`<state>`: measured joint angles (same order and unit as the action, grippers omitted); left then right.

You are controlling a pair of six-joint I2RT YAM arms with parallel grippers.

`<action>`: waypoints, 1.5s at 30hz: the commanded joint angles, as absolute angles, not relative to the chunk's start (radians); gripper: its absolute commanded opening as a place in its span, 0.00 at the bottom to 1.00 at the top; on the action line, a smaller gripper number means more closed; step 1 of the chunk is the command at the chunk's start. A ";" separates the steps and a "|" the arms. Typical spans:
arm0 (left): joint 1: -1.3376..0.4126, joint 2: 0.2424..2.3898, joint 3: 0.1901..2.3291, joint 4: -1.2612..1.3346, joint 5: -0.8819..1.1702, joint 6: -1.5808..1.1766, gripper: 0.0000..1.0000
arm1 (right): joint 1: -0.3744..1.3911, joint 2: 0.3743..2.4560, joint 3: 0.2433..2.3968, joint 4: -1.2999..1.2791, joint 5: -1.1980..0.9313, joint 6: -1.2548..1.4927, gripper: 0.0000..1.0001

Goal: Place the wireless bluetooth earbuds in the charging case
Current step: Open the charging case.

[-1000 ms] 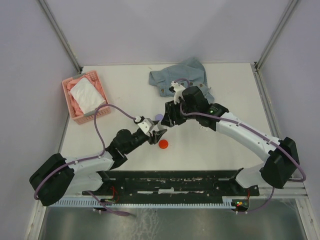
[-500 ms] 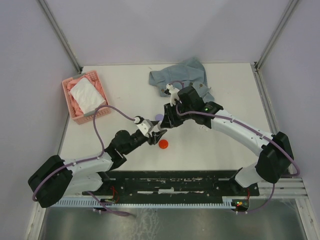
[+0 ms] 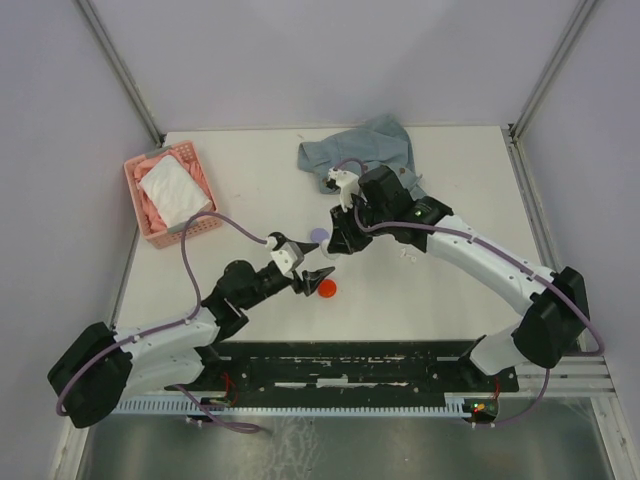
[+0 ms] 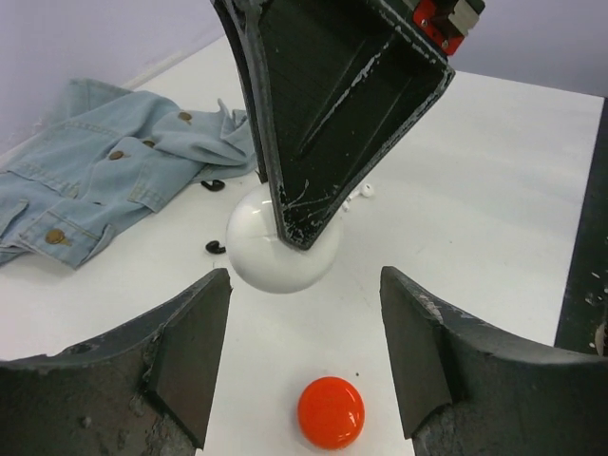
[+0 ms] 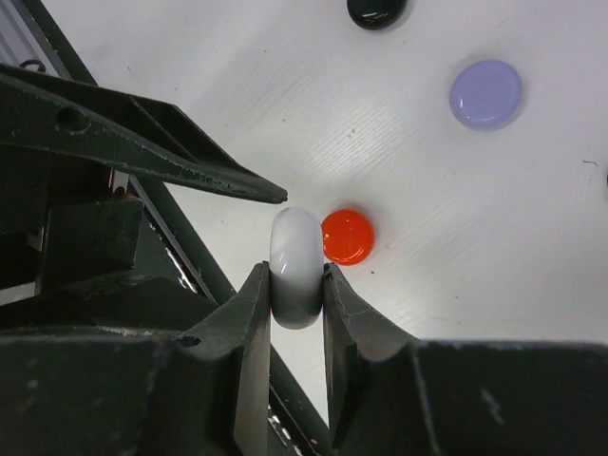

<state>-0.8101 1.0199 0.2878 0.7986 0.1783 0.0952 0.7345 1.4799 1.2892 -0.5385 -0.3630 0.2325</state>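
My right gripper (image 5: 293,275) is shut on a white round charging case (image 5: 296,266), held on edge well above the table. The same white case (image 4: 283,249) shows in the left wrist view, under the right gripper's black finger. A red round case (image 4: 331,411) lies flat on the table below the open left gripper (image 4: 304,313), between its two fingers and untouched. From above, the red case (image 3: 327,289) sits beside the left gripper (image 3: 311,277). Two tiny black earbuds (image 4: 217,247) and two white ones (image 4: 366,191) lie on the table past the white case.
A lilac case (image 5: 485,94) and a black case (image 5: 376,11) lie further out. A crumpled denim jacket (image 3: 360,150) lies at the back. A pink basket (image 3: 130,185) holding cloth stands at the left. A black rail (image 3: 340,362) runs along the near edge.
The left gripper's jaws have spread wider and it has shifted slightly toward the red case. The right wrist has edged a little to the left.
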 commanded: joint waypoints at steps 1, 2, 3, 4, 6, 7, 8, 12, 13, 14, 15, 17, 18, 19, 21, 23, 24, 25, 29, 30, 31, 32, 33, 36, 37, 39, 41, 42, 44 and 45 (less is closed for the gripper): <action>-0.764 1.009 0.313 0.790 0.325 0.088 0.71 | 0.726 1.423 1.333 -0.572 -0.394 0.090 0.15; -0.741 1.012 0.314 0.797 0.362 0.073 0.71 | 0.726 1.419 1.333 -0.580 -0.405 0.065 0.15; -0.723 1.016 0.314 0.804 0.393 0.058 0.71 | 0.726 1.414 1.333 -0.589 -0.417 0.038 0.15; -0.707 1.020 0.316 0.811 0.422 0.042 0.71 | 0.724 1.409 1.331 -0.596 -0.428 0.011 0.15; -0.679 1.034 0.321 0.822 0.475 0.013 0.71 | 0.725 1.402 1.326 -0.608 -0.453 -0.038 0.15; -0.667 1.043 0.326 0.828 0.507 0.000 0.71 | 0.724 1.397 1.325 -0.615 -0.469 -0.071 0.15; -0.658 1.054 0.330 0.836 0.536 -0.011 0.71 | 0.725 1.395 1.323 -0.621 -0.488 -0.094 0.14; -0.628 1.091 0.339 0.899 0.649 -0.080 0.70 | 0.725 1.385 1.317 -0.637 -0.543 -0.172 0.14; -0.624 1.097 0.338 0.915 0.665 -0.093 0.70 | 0.724 1.387 1.318 -0.640 -0.560 -0.188 0.13; -0.618 1.103 0.340 0.929 0.679 -0.103 0.69 | 0.724 1.389 1.319 -0.644 -0.577 -0.204 0.13; -0.615 1.110 0.342 0.942 0.699 -0.115 0.69 | 0.725 1.391 1.319 -0.650 -0.597 -0.218 0.13; -0.607 1.121 0.342 0.975 0.729 -0.140 0.67 | 0.725 1.398 1.322 -0.660 -0.634 -0.244 0.13; -0.604 1.127 0.342 0.991 0.741 -0.153 0.67 | 0.725 1.399 1.321 -0.660 -0.645 -0.255 0.14; -0.602 1.136 0.345 1.008 0.754 -0.165 0.66 | 0.725 1.401 1.321 -0.660 -0.656 -0.263 0.14; -0.597 1.150 0.353 1.029 0.783 -0.188 0.64 | 0.725 1.405 1.321 -0.660 -0.672 -0.279 0.14; -0.594 1.165 0.357 1.054 0.809 -0.210 0.61 | 0.725 1.402 1.320 -0.657 -0.688 -0.290 0.14; -0.592 1.171 0.357 1.066 0.817 -0.221 0.59 | 0.724 1.402 1.318 -0.655 -0.694 -0.292 0.14; -0.590 1.175 0.358 1.078 0.822 -0.230 0.58 | 0.725 1.399 1.316 -0.653 -0.699 -0.296 0.14; -0.588 1.194 0.365 1.117 0.853 -0.266 0.51 | 0.724 1.395 1.312 -0.647 -0.707 -0.308 0.14; -0.588 1.200 0.367 1.129 0.864 -0.283 0.49 | 0.724 1.394 1.311 -0.645 -0.710 -0.312 0.14; -0.586 1.207 0.370 1.140 0.872 -0.293 0.47 | 0.726 1.392 1.308 -0.642 -0.712 -0.313 0.14; -0.587 1.213 0.373 1.143 0.882 -0.299 0.45 | 0.724 1.389 1.306 -0.638 -0.713 -0.315 0.15; -0.587 1.218 0.376 1.145 0.891 -0.303 0.43 | 0.725 1.386 1.302 -0.638 -0.712 -0.318 0.15; -0.587 1.236 0.383 1.156 0.914 -0.322 0.40 | 0.724 1.376 1.298 -0.635 -0.714 -0.328 0.15; -0.587 1.241 0.385 1.163 0.926 -0.330 0.39 | 0.725 1.370 1.295 -0.634 -0.713 -0.332 0.14; -0.587 1.250 0.390 1.170 0.939 -0.343 0.38 | 0.725 1.361 1.291 -0.630 -0.704 -0.335 0.14; -0.586 1.255 0.390 1.172 0.941 -0.347 0.38 | 0.724 1.351 1.284 -0.621 -0.696 -0.337 0.15; -0.587 1.258 0.387 1.171 0.943 -0.348 0.38 | 0.725 1.343 1.279 -0.617 -0.694 -0.337 0.15; -0.586 1.259 0.387 1.170 0.943 -0.351 0.41 | 0.724 1.334 1.274 -0.611 -0.691 -0.336 0.15; -0.586 1.261 0.388 1.170 0.944 -0.352 0.42 | 0.724 1.331 1.273 -0.609 -0.690 -0.336 0.15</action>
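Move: My right hand holds the white charging case just past its pads, about 1 cm to its left and 1 cm below. My empty left hand has the case roughly 2 cm ahead and 3 cm to its right, about level with it. On the table some 16 cm below my left hand lie the red disc, 1 cm back and 3 cm right; the purple disc, 16 cm ahead and 1 cm right; and the black disc, 15 cm ahead and 12 cm left. I keep the charging case pinched in my right hand and draw it back about 5 cm and up 2, turning that wrist some 30 degrees counter-clockwise. My left hand moves back 4 cm and right 2, dipping then rising, and turns 30 degrees clockwise; its wide-open fingers narrow by nearly half to straddle the case opposite the right fingers, seemingly touching its side. ##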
